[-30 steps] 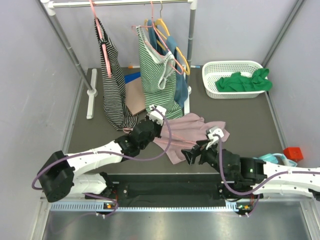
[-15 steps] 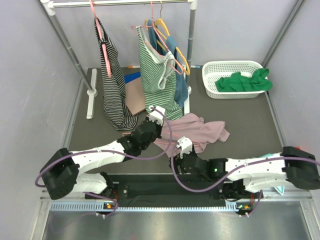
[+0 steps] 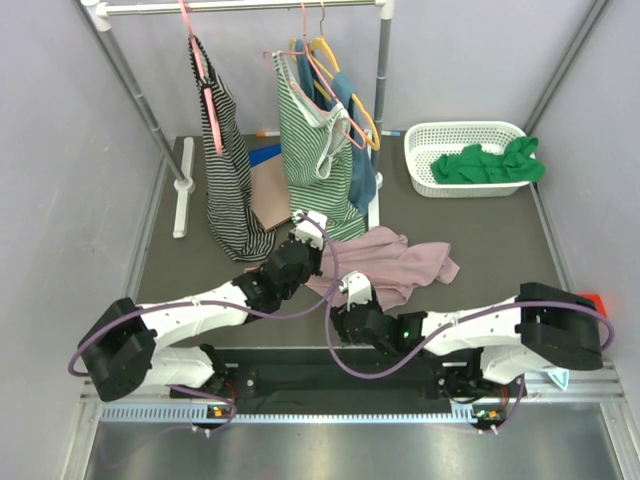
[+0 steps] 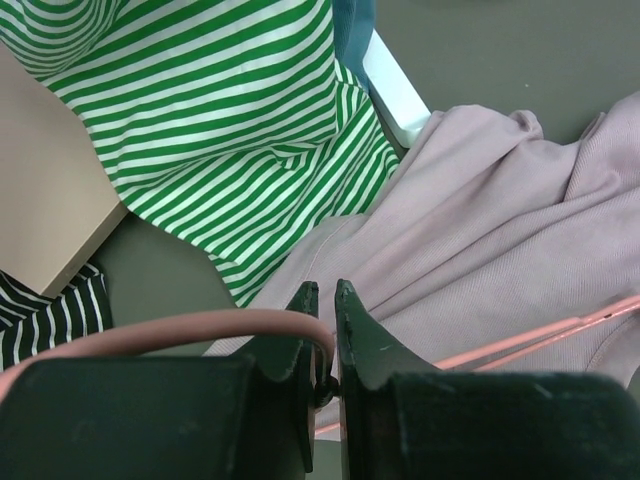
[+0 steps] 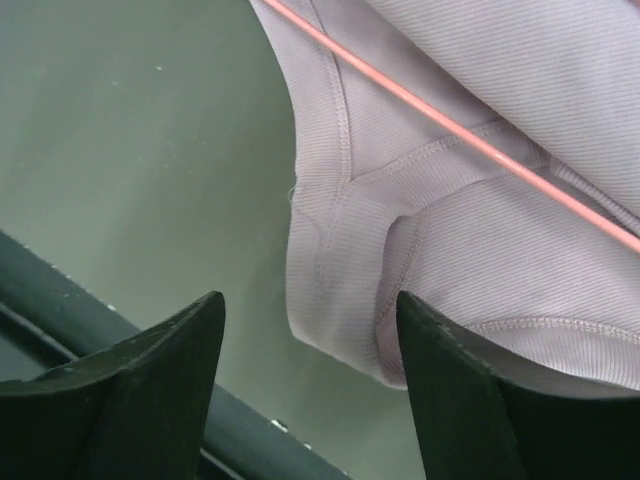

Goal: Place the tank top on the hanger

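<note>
The dusty-pink tank top [image 3: 400,262] lies crumpled on the dark table, right of centre. My left gripper [image 3: 306,243] is at its left edge and is shut on the curved hook of the thin salmon-pink hanger [image 4: 190,328]. The hanger's wire [image 4: 545,333] runs across the fabric [image 4: 500,220]. My right gripper [image 3: 346,303] is open just above the top's near-left corner. In the right wrist view its jaws [image 5: 308,297] straddle a folded strap end [image 5: 340,300], with the hanger wire [image 5: 450,128] crossing the cloth beyond.
A clothes rack [image 3: 240,8] at the back holds a black-striped garment [image 3: 225,170], a green-and-white striped top [image 3: 315,150] and a yellow hanger [image 3: 345,90]. A white basket [image 3: 425,165] holds green cloth [image 3: 490,165]. A tan board [image 3: 268,195] leans behind. A red block [image 3: 592,300] sits at the right edge.
My right arm has moved slightly left and down to the tank top's near-left corner, gripper still open. My left gripper has hardly moved and still holds the hanger.
</note>
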`<action>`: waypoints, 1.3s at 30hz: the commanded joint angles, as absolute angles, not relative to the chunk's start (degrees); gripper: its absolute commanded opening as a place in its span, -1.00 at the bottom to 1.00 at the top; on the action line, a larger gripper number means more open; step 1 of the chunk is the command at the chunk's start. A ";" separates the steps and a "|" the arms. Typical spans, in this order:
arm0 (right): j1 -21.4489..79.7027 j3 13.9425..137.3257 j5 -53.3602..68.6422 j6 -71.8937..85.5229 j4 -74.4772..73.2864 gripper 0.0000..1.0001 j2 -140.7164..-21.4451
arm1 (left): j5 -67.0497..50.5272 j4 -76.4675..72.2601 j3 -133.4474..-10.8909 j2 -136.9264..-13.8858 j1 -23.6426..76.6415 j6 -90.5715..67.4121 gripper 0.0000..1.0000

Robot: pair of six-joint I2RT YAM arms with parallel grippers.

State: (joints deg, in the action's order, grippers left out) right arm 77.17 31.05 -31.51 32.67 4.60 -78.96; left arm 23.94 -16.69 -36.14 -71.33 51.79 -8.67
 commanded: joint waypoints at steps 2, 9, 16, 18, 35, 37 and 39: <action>76.20 33.58 -31.03 33.83 6.51 0.05 -82.00 | 25.40 -18.63 -35.77 -69.00 51.68 -8.09 -1.00; 76.11 32.00 -33.74 38.49 -1.39 -1.00 -75.00 | 27.24 -18.37 -35.33 -67.33 51.50 -7.65 -1.00; 66.83 23.04 -30.07 40.17 -4.48 -1.00 -59.52 | 27.26 -23.02 -30.51 -56.36 51.42 -8.52 -1.00; 62.61 21.02 -28.75 39.47 -4.92 -1.00 -54.87 | 26.90 -24.52 -28.13 -51.36 51.33 -8.61 -1.00; 34.38 26.18 -15.66 26.20 -8.86 -1.00 -43.95 | 19.07 -29.44 -24.17 -44.47 51.33 -6.42 -1.00; 31.38 27.24 -13.55 24.88 -11.32 -1.00 -40.97 | 20.12 -29.62 -24.17 -44.91 51.33 -6.07 -1.00; 30.50 29.08 -13.19 24.35 -13.70 -1.00 -38.60 | 20.48 -29.62 -24.26 -45.70 51.33 -5.71 -1.00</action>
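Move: The tank top's near strap edge sits between the open right fingers, about 1 cm ahead and 2 cm below. The held hanger's middle is some 7 cm ahead of the right hand and 3 cm to its right, the green-striped top's hem about 17 cm ahead, straight on. From the left hand, the strap is roughly 9 cm back, 4 cm right and 11 cm below. The right hand dips a little and pinches the strap edge shut between its fingers, then drags it about 17 cm right, 11 cm forward and finally up along the hanger, swinging clockwise nearly 30 degrees. Meanwhile the left hand keeps its grip on the hanger and lifts it about 10 cm, easing back and left as its fingers tip upward, then settles slightly. ##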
